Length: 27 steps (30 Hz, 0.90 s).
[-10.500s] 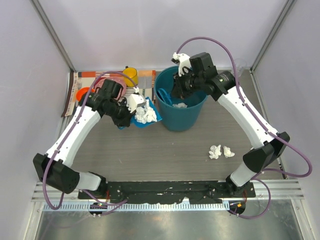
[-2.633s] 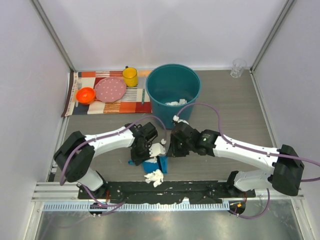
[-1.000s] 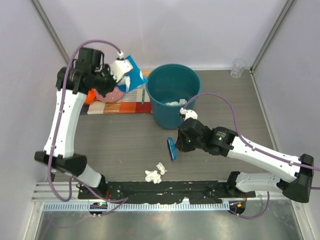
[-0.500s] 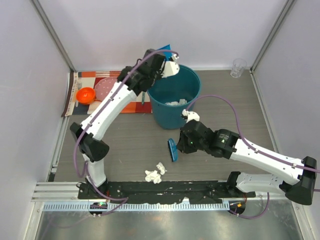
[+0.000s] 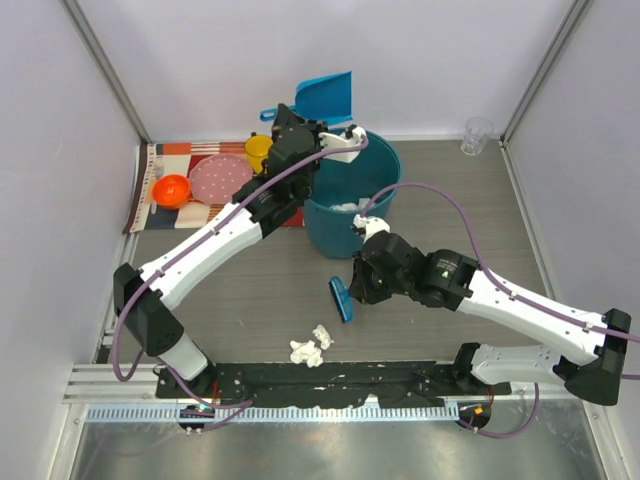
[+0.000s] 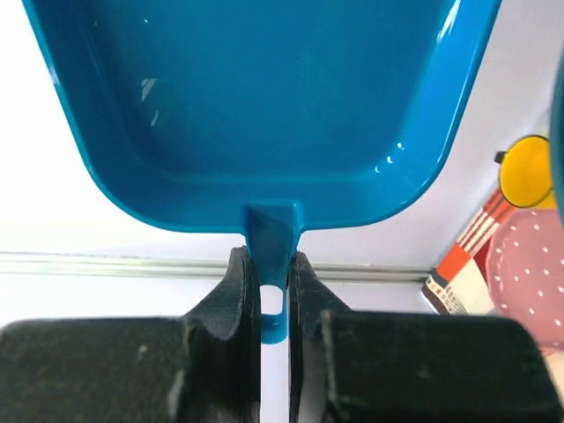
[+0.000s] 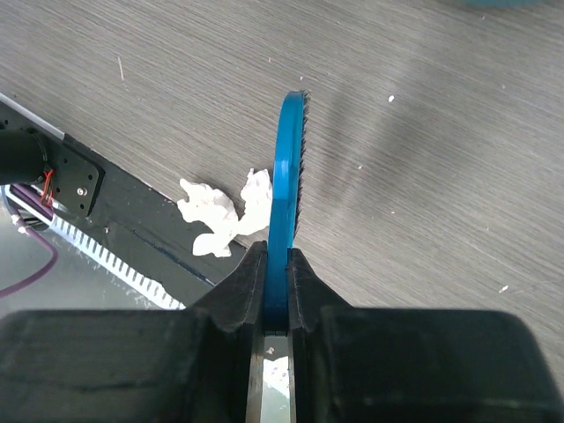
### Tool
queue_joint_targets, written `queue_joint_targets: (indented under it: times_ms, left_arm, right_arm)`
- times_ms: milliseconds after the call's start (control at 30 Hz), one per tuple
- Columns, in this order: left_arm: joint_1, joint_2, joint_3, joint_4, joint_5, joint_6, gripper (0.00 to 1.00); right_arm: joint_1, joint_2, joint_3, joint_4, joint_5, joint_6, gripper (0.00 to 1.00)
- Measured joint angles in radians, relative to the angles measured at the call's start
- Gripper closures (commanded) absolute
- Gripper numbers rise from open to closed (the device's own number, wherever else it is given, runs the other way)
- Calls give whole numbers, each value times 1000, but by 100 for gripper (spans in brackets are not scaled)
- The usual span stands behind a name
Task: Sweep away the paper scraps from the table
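Observation:
My left gripper (image 5: 301, 124) (image 6: 273, 291) is shut on the handle of a blue dustpan (image 5: 326, 98) (image 6: 264, 106), held high behind the far-left rim of the teal bucket (image 5: 338, 238). The pan's inside shows bare. White paper scraps (image 5: 346, 206) lie in the bucket. My right gripper (image 5: 361, 287) (image 7: 278, 291) is shut on a blue brush (image 5: 341, 299) (image 7: 288, 167), held above the table (image 5: 240, 285). Two crumpled paper scraps (image 5: 311, 346) (image 7: 220, 211) lie on the table just left of and nearer than the brush, close to the front rail.
A striped placemat (image 5: 200, 216) at the back left carries a pink plate (image 5: 220, 180), an orange bowl (image 5: 171, 188) and a yellow mug (image 5: 258, 150). A clear glass (image 5: 477, 134) stands at the back right. The black base plate and metal rail (image 5: 340, 385) border the near edge.
My left arm swung the dustpan from over the placemat to the bucket and then raised it upright behind the rim. The right arm and brush moved from the bucket lower and toward the front rail.

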Motion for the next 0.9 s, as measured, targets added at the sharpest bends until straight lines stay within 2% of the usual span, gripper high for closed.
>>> queue_joint_targets:
  times_ms: [167, 300, 467, 567, 633, 733, 900]
  left_arm:
    - [5, -2, 1, 45, -12, 13, 100]
    - [57, -2, 68, -103, 14, -126, 100]
    - [315, -76, 141, -399, 198, -434, 100]
    - [509, -209, 46, -504, 299, -561, 100]
    - [589, -309, -48, -550, 344, -613, 100]
    - [649, -404, -169, -599, 430, -660, 100]
    - [721, -404, -269, -680, 564, -697, 100]
  right_arm:
    - [0, 1, 37, -16, -11, -40, 99]
    - [7, 9, 51, -13, -59, -75, 99]
    - [121, 68, 82, 27, -151, -146, 99]
    - [198, 135, 119, 82, -257, -202, 99]
    - [232, 190, 137, 109, -339, -241, 99]
    - [254, 300, 168, 97, -420, -312, 99]
    - [256, 422, 179, 24, -411, -423, 99]
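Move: Brush in grip, the right hand has the larger paper scrap about 5 cm back and 7 cm to its left, some 16 cm below; the smaller scrap is 1 cm back and 4 cm left, and the bin about 24 cm ahead and 1 cm left. From the left hand, raised with the dustpan, the bin is 4 cm back and 14 cm right, the orange bowl 7 cm ahead and 27 cm left, the pink plate 10 cm ahead and 15 cm left. Still pinching the brush, the right hand carries it past the scraps to the robot's side of the larger one, about 11 cm back and 10 cm left, turning nearly 50 degrees counter-clockwise, then sinks some 7 cm. The left hand keeps the dustpan and swings it away from the bin about 25 cm left, rolling its left side down, then lowers and draws back as the pan tips nose-down. ##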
